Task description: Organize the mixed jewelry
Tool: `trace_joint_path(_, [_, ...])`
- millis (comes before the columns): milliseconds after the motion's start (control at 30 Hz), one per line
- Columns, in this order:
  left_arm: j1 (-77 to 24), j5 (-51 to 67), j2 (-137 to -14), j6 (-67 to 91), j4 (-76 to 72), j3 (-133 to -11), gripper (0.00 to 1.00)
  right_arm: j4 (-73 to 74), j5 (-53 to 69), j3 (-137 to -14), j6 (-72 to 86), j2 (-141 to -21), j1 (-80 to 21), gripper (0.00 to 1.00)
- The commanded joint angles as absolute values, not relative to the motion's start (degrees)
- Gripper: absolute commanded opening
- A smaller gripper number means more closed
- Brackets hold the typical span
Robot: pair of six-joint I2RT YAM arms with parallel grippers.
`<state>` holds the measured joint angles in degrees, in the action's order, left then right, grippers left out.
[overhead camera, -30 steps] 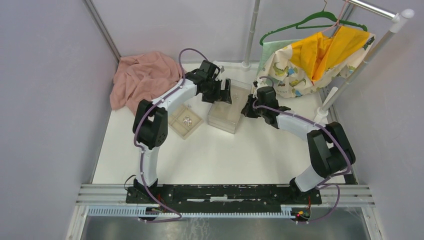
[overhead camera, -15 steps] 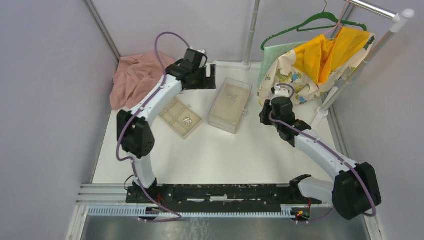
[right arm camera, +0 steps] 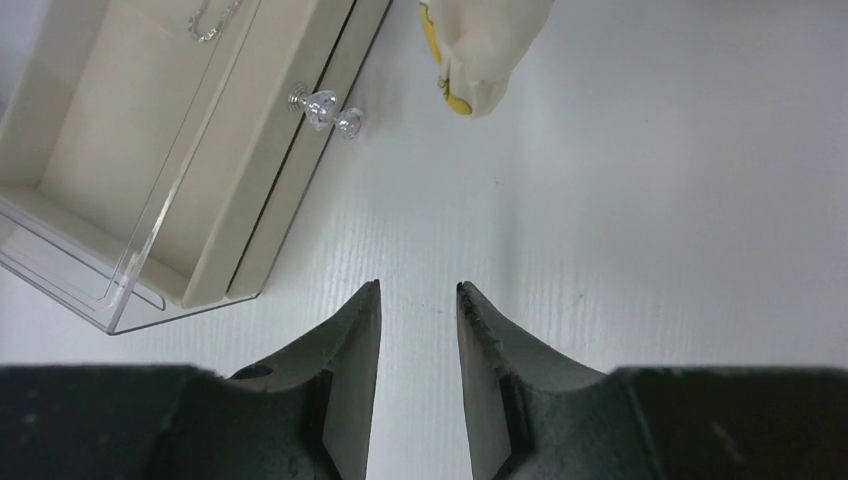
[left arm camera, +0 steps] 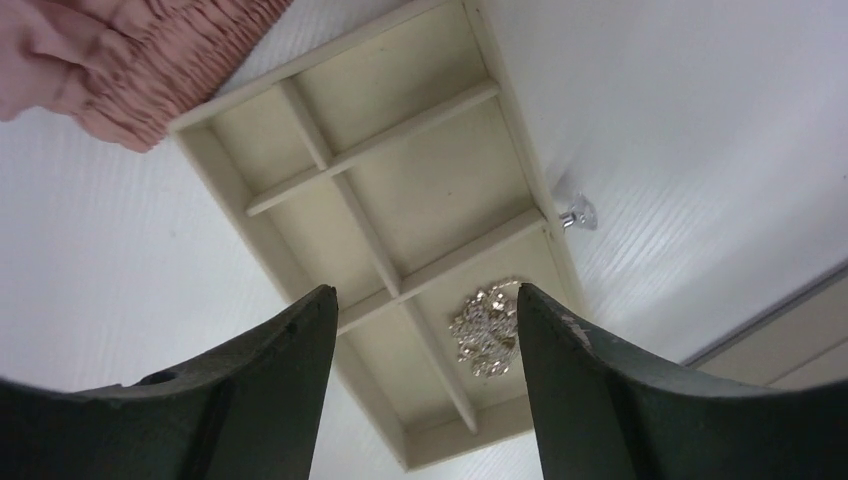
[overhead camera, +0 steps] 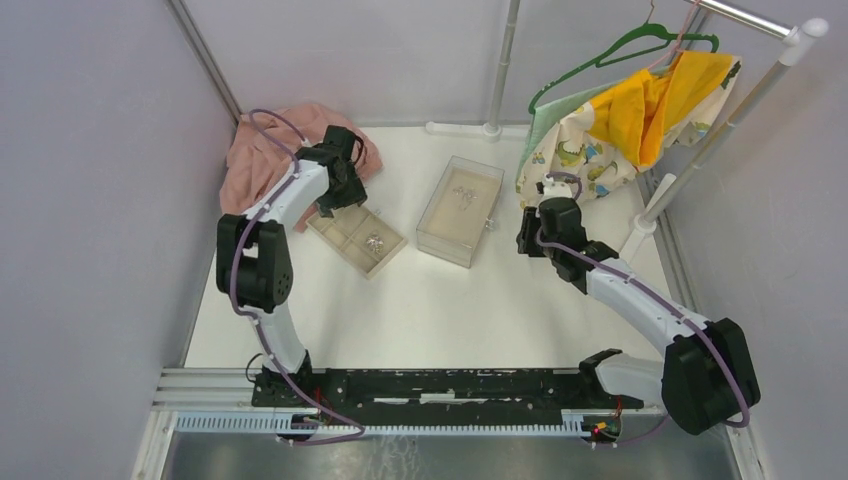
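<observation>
A silver cluster of the mixed jewelry (left arm camera: 487, 327) (overhead camera: 374, 241) lies in a near compartment of the beige divided tray (left arm camera: 300, 205) (overhead camera: 345, 250). My left gripper (left arm camera: 425, 290) (overhead camera: 338, 200) hovers open above that tray with nothing between its fingers. A thin chain (right arm camera: 205, 20) (overhead camera: 463, 195) rests in the beige drawer of the clear plastic box (right arm camera: 130, 290) (overhead camera: 460, 212), which has a crystal knob (right arm camera: 325, 108). My right gripper (right arm camera: 418, 286) (overhead camera: 522, 240) stands just right of the box, above bare table, open by a narrow gap and holding nothing.
A pink cloth (overhead camera: 275, 155) (left arm camera: 120, 60) is bunched at the back left, touching the tray's far end. A small crystal knob (left arm camera: 577, 213) sticks out from the tray's side. Garments (overhead camera: 640, 110) hang from a rack at the back right, a corner (right arm camera: 480, 50) reaching the table.
My left arm swung from over the clear box to the beige tray, its jaws narrowing a little. My right gripper drew back from the box's right side and opened.
</observation>
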<state>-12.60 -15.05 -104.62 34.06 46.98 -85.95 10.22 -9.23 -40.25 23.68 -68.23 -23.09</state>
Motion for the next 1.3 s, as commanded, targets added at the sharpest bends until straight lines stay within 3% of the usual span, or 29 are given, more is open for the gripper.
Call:
trace_joint_path(0, [-13.3,-17.88,-109.42,43.56,43.99,-90.57,0.71,8.17,-7.79,-42.71,22.83,-68.02,-23.23,0.39])
trace_joint_path(433, [-15.43,-21.42,-121.07,49.11,40.6,-96.66,0.59,10.42,-7.78,-37.89,23.66,-63.28,-23.27,0.38])
trace_joint_path(767, [-15.67,-22.47,-121.53,47.83,41.09,-96.21,0.12,10.47,-7.04,-38.45,23.04,-64.57,-23.31,0.38])
trace_joint_path(900, [-16.53,-22.97,-117.84,46.26,41.43,-93.53,0.03,9.99,-6.19,-38.76,23.44,-65.28,-23.22,0.37])
trace_joint_path(1267, [-31.05,-22.81,-100.49,45.56,42.31,-75.99,0.02,8.95,-5.92,-36.94,25.62,-64.19,-23.43,0.37])
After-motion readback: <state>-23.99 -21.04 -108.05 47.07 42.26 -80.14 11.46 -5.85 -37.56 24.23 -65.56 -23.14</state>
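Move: The wooden tray's far-right long wall, which I'll pinch, lies about 5 cm ahead of my open left hand, 3 cm to its right and 8 cm below. The middle of the tray is some 2 cm back and 2 cm left of that hand, and the jewelry pile inside about 3 cm back, 6 cm right. The pink cloth lies roughly 15 cm ahead, 9 cm left; the clear box 2 cm ahead, 23 cm right. From my right hand the wall is about 14 cm ahead, 35 cm left. I reach down about 8 cm and forward 5 cm with my left hand, slightly to the right, turning some 10 degrees counter-clockwise, and shut my fingers over the tray's far-right wall. Pinching that wall, I then pull back about 7 cm and to the right, rising roughly 3 cm as my wrist turns back clockwise. ##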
